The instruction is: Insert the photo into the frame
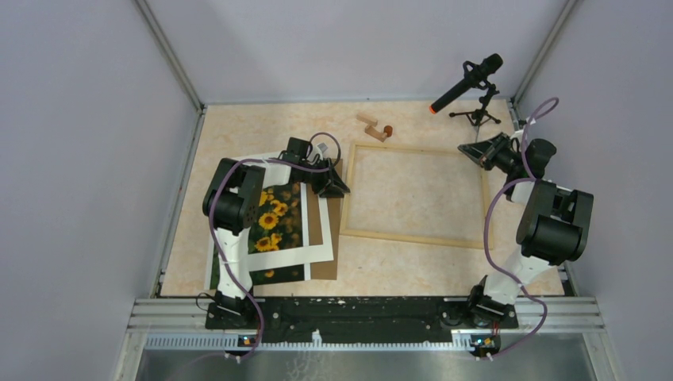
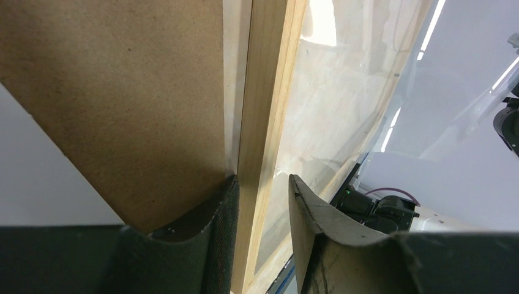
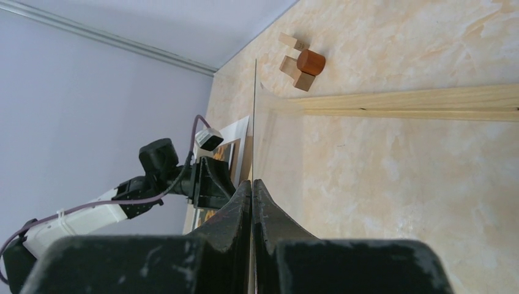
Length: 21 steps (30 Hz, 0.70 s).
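Observation:
The frame (image 1: 413, 236) lies flat on the table, its pale wood rails showing in the left wrist view (image 2: 263, 92) and the right wrist view (image 3: 416, 101). My left gripper (image 1: 337, 187) (image 2: 262, 179) is open astride the left rail; one pad touches the rail and a gap shows on the other side. At the frame's far right corner my right gripper (image 1: 470, 151) (image 3: 252, 181) is shut on a thin clear pane (image 3: 254, 110), seen edge-on. The photo (image 1: 274, 218) of sunflowers lies left of the frame under a white mat (image 1: 317, 254), partly hidden by my left arm.
A brown backing board (image 1: 321, 226) (image 2: 122, 92) lies against the frame's left rail. Small wooden blocks (image 1: 373, 127) (image 3: 300, 61) sit behind the frame. A microphone on a tripod (image 1: 468, 83) stands at the back right. Grey walls close in the table.

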Each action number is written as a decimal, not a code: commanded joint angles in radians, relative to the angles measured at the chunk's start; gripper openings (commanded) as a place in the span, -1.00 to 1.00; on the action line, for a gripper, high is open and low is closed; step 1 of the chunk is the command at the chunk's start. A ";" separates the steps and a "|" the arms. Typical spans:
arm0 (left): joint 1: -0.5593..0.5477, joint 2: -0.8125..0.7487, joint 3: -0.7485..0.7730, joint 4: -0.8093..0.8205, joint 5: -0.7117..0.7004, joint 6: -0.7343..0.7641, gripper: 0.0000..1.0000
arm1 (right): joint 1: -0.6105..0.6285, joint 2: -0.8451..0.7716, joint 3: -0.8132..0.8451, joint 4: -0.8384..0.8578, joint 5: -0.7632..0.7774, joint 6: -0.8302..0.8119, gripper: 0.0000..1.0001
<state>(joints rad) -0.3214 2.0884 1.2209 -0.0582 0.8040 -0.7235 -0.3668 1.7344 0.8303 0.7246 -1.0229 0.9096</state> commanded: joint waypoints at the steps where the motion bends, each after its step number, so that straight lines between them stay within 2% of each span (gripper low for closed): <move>1: -0.011 0.034 -0.026 -0.008 -0.004 0.015 -0.17 | 0.014 -0.056 -0.007 0.145 0.046 0.033 -1.00; 8: -0.011 0.032 -0.030 -0.005 0.000 0.012 -0.16 | 0.026 -0.052 -0.016 0.214 0.065 0.081 -1.00; 12: -0.011 0.020 -0.028 -0.015 -0.015 0.026 -0.02 | 0.037 -0.039 -0.011 0.237 0.072 0.098 -1.00; 21: -0.012 -0.065 -0.046 -0.080 -0.084 0.108 0.58 | 0.037 -0.037 -0.011 0.200 0.078 0.071 -1.00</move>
<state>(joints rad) -0.3275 2.0613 1.2137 -0.0475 0.8307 -0.7063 -0.3408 1.7317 0.8165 0.8730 -0.9874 1.0164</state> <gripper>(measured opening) 0.739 0.003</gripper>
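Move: The left hand sits astride the frame's left rail, whose middle is about 2 cm below it and 1 cm to its right. From this hand the wooden blocks lie some 15 cm ahead and 7 cm right, and the photo about 18 cm left and 10 cm back. The right hand holds the clear sheet near its far right corner; the frame's middle is roughly 8 cm back, 10 cm left and 16 cm below it. Upward with both hands: the right keeps its shut grip on the clear sheet and lifts it about 2 cm away from the frame, drifting slightly left and tipping up some 5 degrees before it stops. The left stays at the left rail at first, then spreads its half-open fingers wide and starts rising, a little over 1 cm. ##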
